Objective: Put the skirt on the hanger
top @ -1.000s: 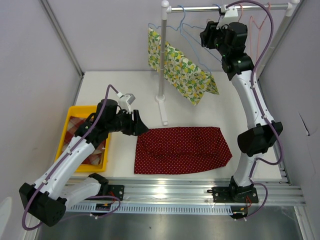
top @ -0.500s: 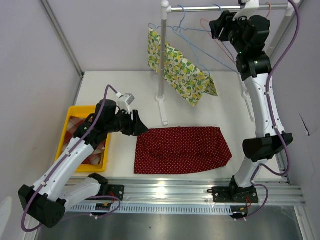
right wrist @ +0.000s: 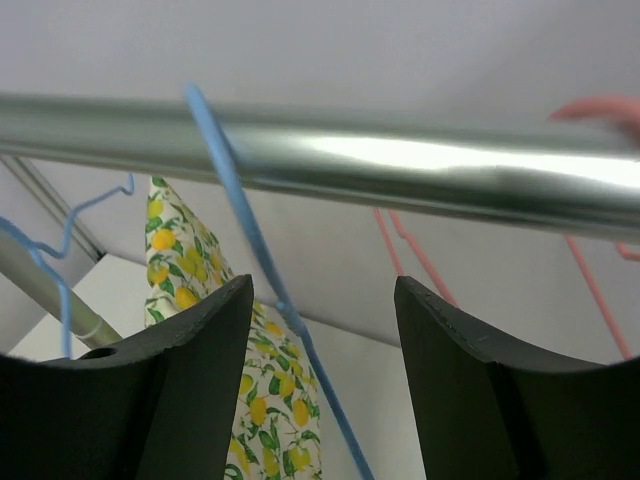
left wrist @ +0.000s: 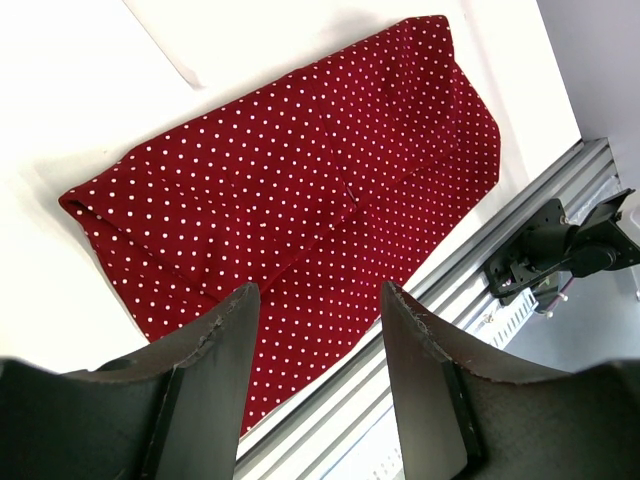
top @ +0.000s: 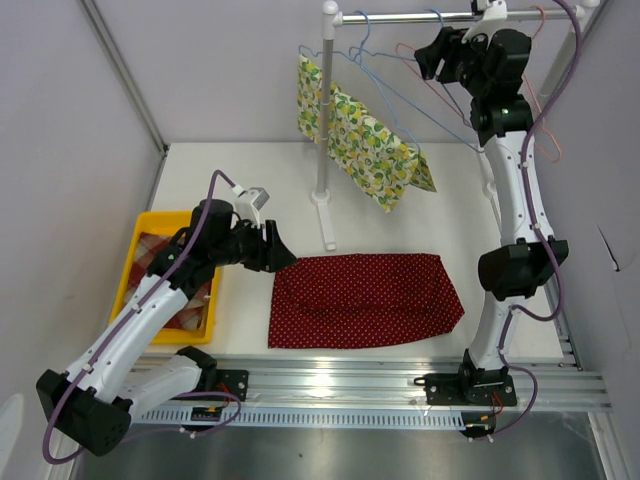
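The skirt (top: pixel 365 298), dark red with white dots, lies flat on the white table; the left wrist view shows it (left wrist: pixel 300 190) below and beyond the fingers. My left gripper (top: pixel 283 250) (left wrist: pixel 320 295) hovers open just off the skirt's left edge, holding nothing. My right gripper (top: pixel 432 52) (right wrist: pixel 322 285) is raised to the metal rail (top: pixel 400 17) (right wrist: pixel 400 160) and stands open. A blue hanger (top: pixel 412 95) (right wrist: pixel 245 215) hangs from the rail just beyond its fingers, not gripped.
A lemon-print cloth (top: pixel 370 150) (right wrist: pixel 190 270) hangs on another blue hanger by the rack's white post (top: pixel 323 150). Pink hangers (top: pixel 543 115) (right wrist: pixel 410 255) hang at the rail's right end. A yellow bin (top: pixel 135 265) with checked cloth stands at the left.
My right arm has swung up and to the right along the rail, and its jaws have opened wider. The left arm and the skirt have not moved.
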Tool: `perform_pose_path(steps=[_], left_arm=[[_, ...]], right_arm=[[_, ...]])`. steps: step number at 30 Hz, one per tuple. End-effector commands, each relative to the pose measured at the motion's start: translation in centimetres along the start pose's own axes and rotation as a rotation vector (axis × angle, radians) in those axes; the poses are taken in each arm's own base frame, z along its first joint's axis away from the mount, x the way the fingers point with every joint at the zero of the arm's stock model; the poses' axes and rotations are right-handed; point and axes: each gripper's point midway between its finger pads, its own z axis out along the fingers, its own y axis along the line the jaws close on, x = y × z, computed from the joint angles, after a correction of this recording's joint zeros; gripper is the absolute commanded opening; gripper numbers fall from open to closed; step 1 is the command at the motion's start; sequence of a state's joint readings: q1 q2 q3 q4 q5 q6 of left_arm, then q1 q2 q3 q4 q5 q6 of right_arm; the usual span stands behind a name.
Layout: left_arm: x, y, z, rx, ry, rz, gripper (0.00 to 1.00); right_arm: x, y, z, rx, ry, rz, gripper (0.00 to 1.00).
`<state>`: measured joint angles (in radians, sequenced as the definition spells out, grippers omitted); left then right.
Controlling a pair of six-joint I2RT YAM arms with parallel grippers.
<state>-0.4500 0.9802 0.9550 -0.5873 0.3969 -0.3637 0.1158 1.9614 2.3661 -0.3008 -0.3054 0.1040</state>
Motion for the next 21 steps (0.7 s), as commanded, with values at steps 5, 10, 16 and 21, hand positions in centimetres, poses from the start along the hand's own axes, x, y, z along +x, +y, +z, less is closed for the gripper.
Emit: perform_pose_path(steps=[5,10,16,21], left_arm=[[-0.4,-0.6,-0.5,0.019,-0.019,0.039,0.57],[-0.3,-0.4,-0.6,0.009,-0.016,0.04,0.57],[0.0,-0.3,-0.6,0.006,-0.016,0.039,0.57],[0.1,-0.5,-0.6,0.017,-0.016,0.037,0.56]], right_arm=[[1.2,0.8,1.5,-0.046,0.0,-0.003,0.64],[0.7,0.5,1.8,-0.028,-0.026,-0.004,0.46],[-1.1,0.7,1.2,-0.023,-0.063,-0.01,0.05],[-3.1,1.4,0.0,-0.027,-0.098,-0.02,0.0]])
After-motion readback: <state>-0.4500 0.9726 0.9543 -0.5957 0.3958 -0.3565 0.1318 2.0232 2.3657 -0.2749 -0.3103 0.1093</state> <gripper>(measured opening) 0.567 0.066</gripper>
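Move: The free blue hanger's neck is the target, about 2 cm ahead, 1 cm left and 3 cm below the right hand; from the left hand it lies some 35 cm ahead, 30 cm right and 24 cm higher. From the right hand, the rail runs about 1 cm ahead and 5 cm above, the blue hanger carrying the lemon skirt has its neck roughly 17 cm left and 2 cm ahead, and the nearest pink hanger's neck is about 9 cm right and 2 cm ahead. The free blue hanger's neck, just under the rail, is where the open right fingers go: the hand drops nearly 4 cm while easing about 2 cm forward and 1 cm left, so that the wire comes between them. There it all but stops and the fingers close almost fully, pinching the neck, as the hand creeps up about 1 cm. ##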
